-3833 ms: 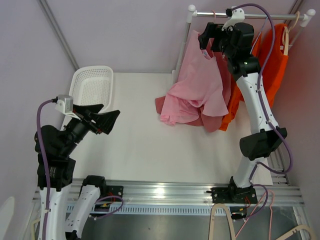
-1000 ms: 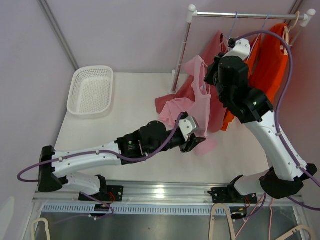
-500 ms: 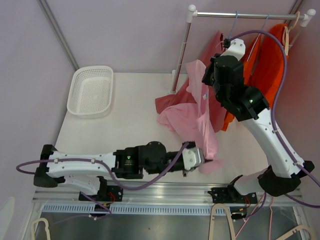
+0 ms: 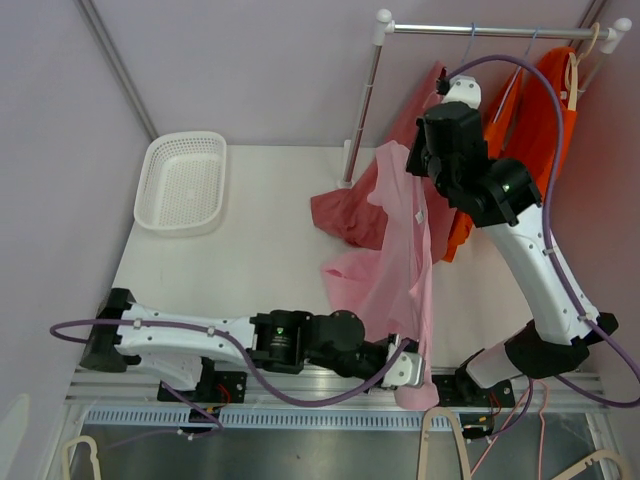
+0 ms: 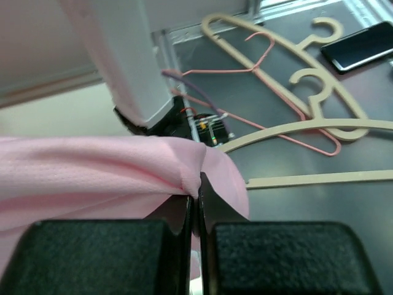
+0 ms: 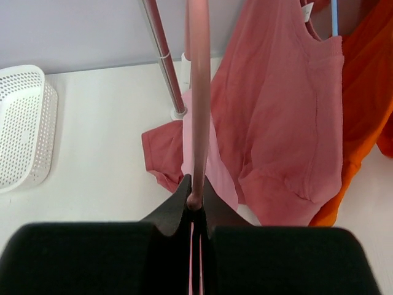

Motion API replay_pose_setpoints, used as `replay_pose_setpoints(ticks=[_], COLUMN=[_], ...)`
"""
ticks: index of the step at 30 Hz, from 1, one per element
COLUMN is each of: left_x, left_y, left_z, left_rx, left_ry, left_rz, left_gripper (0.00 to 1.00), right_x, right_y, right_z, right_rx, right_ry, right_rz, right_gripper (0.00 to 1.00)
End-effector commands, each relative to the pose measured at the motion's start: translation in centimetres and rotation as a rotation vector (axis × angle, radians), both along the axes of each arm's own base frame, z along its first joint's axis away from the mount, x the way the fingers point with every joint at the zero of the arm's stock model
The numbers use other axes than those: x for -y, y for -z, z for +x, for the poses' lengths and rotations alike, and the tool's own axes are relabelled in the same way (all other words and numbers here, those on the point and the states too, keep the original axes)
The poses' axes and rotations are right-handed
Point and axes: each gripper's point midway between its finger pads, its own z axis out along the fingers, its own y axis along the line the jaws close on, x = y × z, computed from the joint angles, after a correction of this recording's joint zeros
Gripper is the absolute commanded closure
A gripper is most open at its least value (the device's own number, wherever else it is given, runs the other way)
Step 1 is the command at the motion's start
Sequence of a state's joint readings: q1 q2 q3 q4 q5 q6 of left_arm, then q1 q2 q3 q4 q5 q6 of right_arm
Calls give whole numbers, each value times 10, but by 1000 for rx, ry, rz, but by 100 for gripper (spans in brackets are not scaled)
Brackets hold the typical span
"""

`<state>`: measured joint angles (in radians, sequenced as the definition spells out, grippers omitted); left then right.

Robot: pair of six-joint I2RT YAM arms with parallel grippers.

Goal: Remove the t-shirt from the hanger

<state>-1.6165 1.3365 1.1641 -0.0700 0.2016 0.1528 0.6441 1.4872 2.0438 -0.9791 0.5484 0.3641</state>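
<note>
A light pink t-shirt [image 4: 398, 260] hangs stretched from the hanger down to the table's near edge. My left gripper [image 4: 412, 372] is shut on its lower hem [image 5: 153, 166] at the near edge. My right gripper [image 4: 424, 160] is raised below the rail and shut on the pink hanger [image 6: 198, 92], which holds the shirt's top. Most of the hanger is hidden under the shirt in the top view.
A clothes rail [image 4: 490, 30] at the back right carries a dusty-red shirt [image 4: 425, 100] and an orange garment [image 4: 545, 110]. A red shirt [image 4: 345, 215] lies on the table. A white basket [image 4: 183, 180] stands at the back left. Spare hangers [image 5: 288, 92] lie beyond the near edge.
My left gripper has pulled the pink shirt's hem toward the near edge, stretching the shirt out long. My right gripper has kept the hanger up near the rail.
</note>
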Motion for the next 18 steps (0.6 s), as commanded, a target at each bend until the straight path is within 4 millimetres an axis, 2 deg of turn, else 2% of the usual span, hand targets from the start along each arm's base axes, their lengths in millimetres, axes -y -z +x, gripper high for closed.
replay_pose_setpoints(ticks=[1, 2, 3, 4, 5, 6, 8, 9, 11, 12, 14, 16, 17, 18], left_x=[5, 11, 21, 24, 28, 32, 39, 40, 45, 45, 43, 44, 43, 43], left_y=[32, 27, -6, -15, -21, -63, -74, -108, -120, -134, -135, -117, -108, -92], left_z=[-2, 7, 16, 17, 14, 10, 7, 4, 4, 1, -9, -19, -30, -38], left_rx=[-82, -74, -59, -56, -62, -66, -56, -59, -61, -66, -78, -82, -90, -93], left_ry=[-4, -53, -101, -113, -97, -78, -79, -69, -88, -72, -14, 40, 108, 150], left_rz=[110, 98, 27, 12, 5, -77, -91, -153, -164, -183, -180, -132, -107, -64], left_gripper=[99, 99, 99, 99, 99, 99, 99, 99, 99, 99, 99, 99, 99, 99], right_x=[9, 13, 13, 15, 21, 19, 22, 20, 20, 18, 19, 19, 19, 19], right_y=[-21, -17, -17, -15, -3, -6, 1, -2, -1, 2, 2, -2, -4, -2], right_z=[5, 4, 4, 4, 1, 4, 1, 4, 4, 5, 6, 8, 8, 10], right_rx=[43, 38, 58, 73, 68, 96, 101, 118, 133, 141, 142, 143, 143, 129], right_ry=[49, 87, 109, 133, 153, 157, 173, 175, 180, 170, 174, 172, 170, 168], right_rz=[69, 82, 92, 94, 75, 111, 129, 153, 167, 168, 166, 152, 151, 137], right_gripper=[100, 100, 100, 100, 100, 100, 100, 100, 100, 100, 100, 100, 100, 100])
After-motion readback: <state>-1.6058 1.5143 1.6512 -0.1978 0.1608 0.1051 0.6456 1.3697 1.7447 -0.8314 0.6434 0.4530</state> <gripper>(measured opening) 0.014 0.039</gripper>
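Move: The left hand already holds the pink t-shirt's lower end. The pink hanger, gripped in the right hand, is roughly 38 cm ahead, level sideways and 13 cm higher. From the right hand, that lower end is about 38 cm back, straight in line and 13 cm lower. The dark pink shirt hangs some 9 cm ahead of the right hand, straight on and 13 cm below; the orange shirt 8 cm ahead, 17 cm right and 10 cm below. Still pinching the t-shirt, the left hand dips, then lifts about 12 cm, drifting right; the right lowers the hanger. ##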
